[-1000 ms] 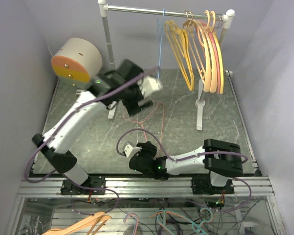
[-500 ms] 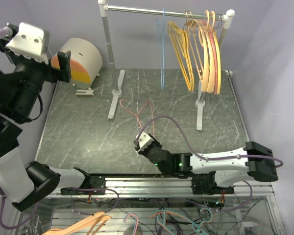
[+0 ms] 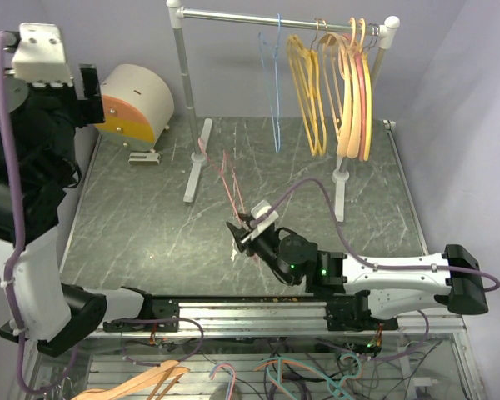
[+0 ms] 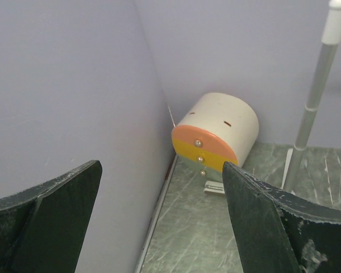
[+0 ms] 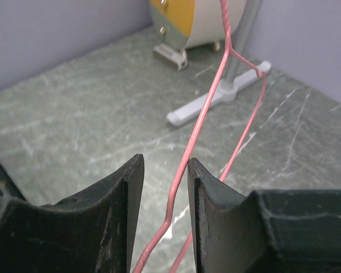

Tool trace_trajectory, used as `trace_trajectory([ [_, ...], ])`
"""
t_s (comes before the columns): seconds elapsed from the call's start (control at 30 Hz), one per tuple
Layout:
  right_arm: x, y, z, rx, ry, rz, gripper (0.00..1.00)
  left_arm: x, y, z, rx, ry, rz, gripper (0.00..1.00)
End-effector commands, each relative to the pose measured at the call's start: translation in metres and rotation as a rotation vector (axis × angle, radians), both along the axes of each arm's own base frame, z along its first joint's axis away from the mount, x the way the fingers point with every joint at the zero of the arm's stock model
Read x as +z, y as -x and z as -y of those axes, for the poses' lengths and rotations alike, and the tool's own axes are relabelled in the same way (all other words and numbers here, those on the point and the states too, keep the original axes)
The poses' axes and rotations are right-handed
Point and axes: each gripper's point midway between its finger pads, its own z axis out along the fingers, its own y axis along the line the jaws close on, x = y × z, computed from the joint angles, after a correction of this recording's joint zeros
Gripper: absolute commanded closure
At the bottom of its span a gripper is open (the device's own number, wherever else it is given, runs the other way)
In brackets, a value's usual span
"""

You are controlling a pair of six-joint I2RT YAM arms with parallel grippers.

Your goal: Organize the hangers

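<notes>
On the white-and-metal rail [image 3: 233,15] hang a thin blue wire hanger [image 3: 273,75], yellow hangers [image 3: 304,92] and peach, orange and pink ones [image 3: 354,92]. A thin pink wire hanger [image 3: 230,179] [image 5: 207,108] is tipped up off the table near the rail's left foot. Its wire runs between the fingers of my right gripper [image 3: 243,229] [image 5: 162,165], which is shut on it low down; the fingertips stand a little apart, the wire against the right one. My left gripper [image 3: 82,92] [image 4: 159,165] is open and empty, raised high by the left wall.
A cream drum with an orange and yellow face [image 3: 137,100] [image 4: 221,131] sits at the back left corner. The rail's two feet [image 3: 196,171] [image 3: 340,196] rest on the dark marble table [image 3: 150,233]. Below the front edge, more hangers [image 3: 142,385] lie among cables.
My left arm swung away from the rail, up to the left wall. My right arm lifted above the table, and the pink wire hanger tipped up from lying flat.
</notes>
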Motion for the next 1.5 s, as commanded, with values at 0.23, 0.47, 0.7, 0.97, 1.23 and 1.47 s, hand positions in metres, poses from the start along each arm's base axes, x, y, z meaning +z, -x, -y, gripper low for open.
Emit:
trace_trajectory([
  [0.23,0.132,-0.070,0.004,-0.339,-0.281,0.195,1.00,0.033,0.030,-0.024,0.090,0.063,0.143,0.01],
  [0.47,0.178,-0.122,-0.002,-0.328,-0.367,0.230,1.00,0.031,0.027,-0.027,0.113,0.049,0.134,0.01],
  [0.7,0.216,-0.173,-0.011,-0.300,-0.410,0.260,1.00,0.028,0.023,-0.025,0.107,0.037,0.122,0.01],
  [0.97,0.229,-0.219,-0.022,-0.278,-0.439,0.233,1.00,0.025,0.021,-0.023,0.096,0.024,0.111,0.01],
  [1.23,0.215,-0.242,-0.021,-0.307,-0.438,0.202,1.00,0.021,0.019,-0.023,0.099,0.015,0.097,0.01],
  [1.47,0.192,-0.251,-0.017,-0.354,-0.390,0.186,1.00,0.023,0.019,-0.029,0.141,0.011,0.103,0.01],
])
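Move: The rail spot for the held pink hanger's hook lies about 44 cm ahead of the right hand, 3 cm left and some 31 cm above it. From this hand, the blue hanger hangs roughly 42 cm ahead, 8 cm right and 20 cm up; the yellow hangers are level with it, 9 cm farther right. The left post stands 43 cm ahead and 18 cm left. From the left hand, that rail spot is about 34 cm ahead, 33 cm right, about level. Up first, then up and forward, the right hand carries the still-pinched pink hanger towards the rail between the left post and the blue hanger, some 25 cm forward and 20 cm up overall, its last 2 cm or so a dip. The wrist swings clockwise about 20 degrees while its left side rises; the fingers keep their hold. The empty left hand, open, eases back and up about 4 cm, then partly returns. ##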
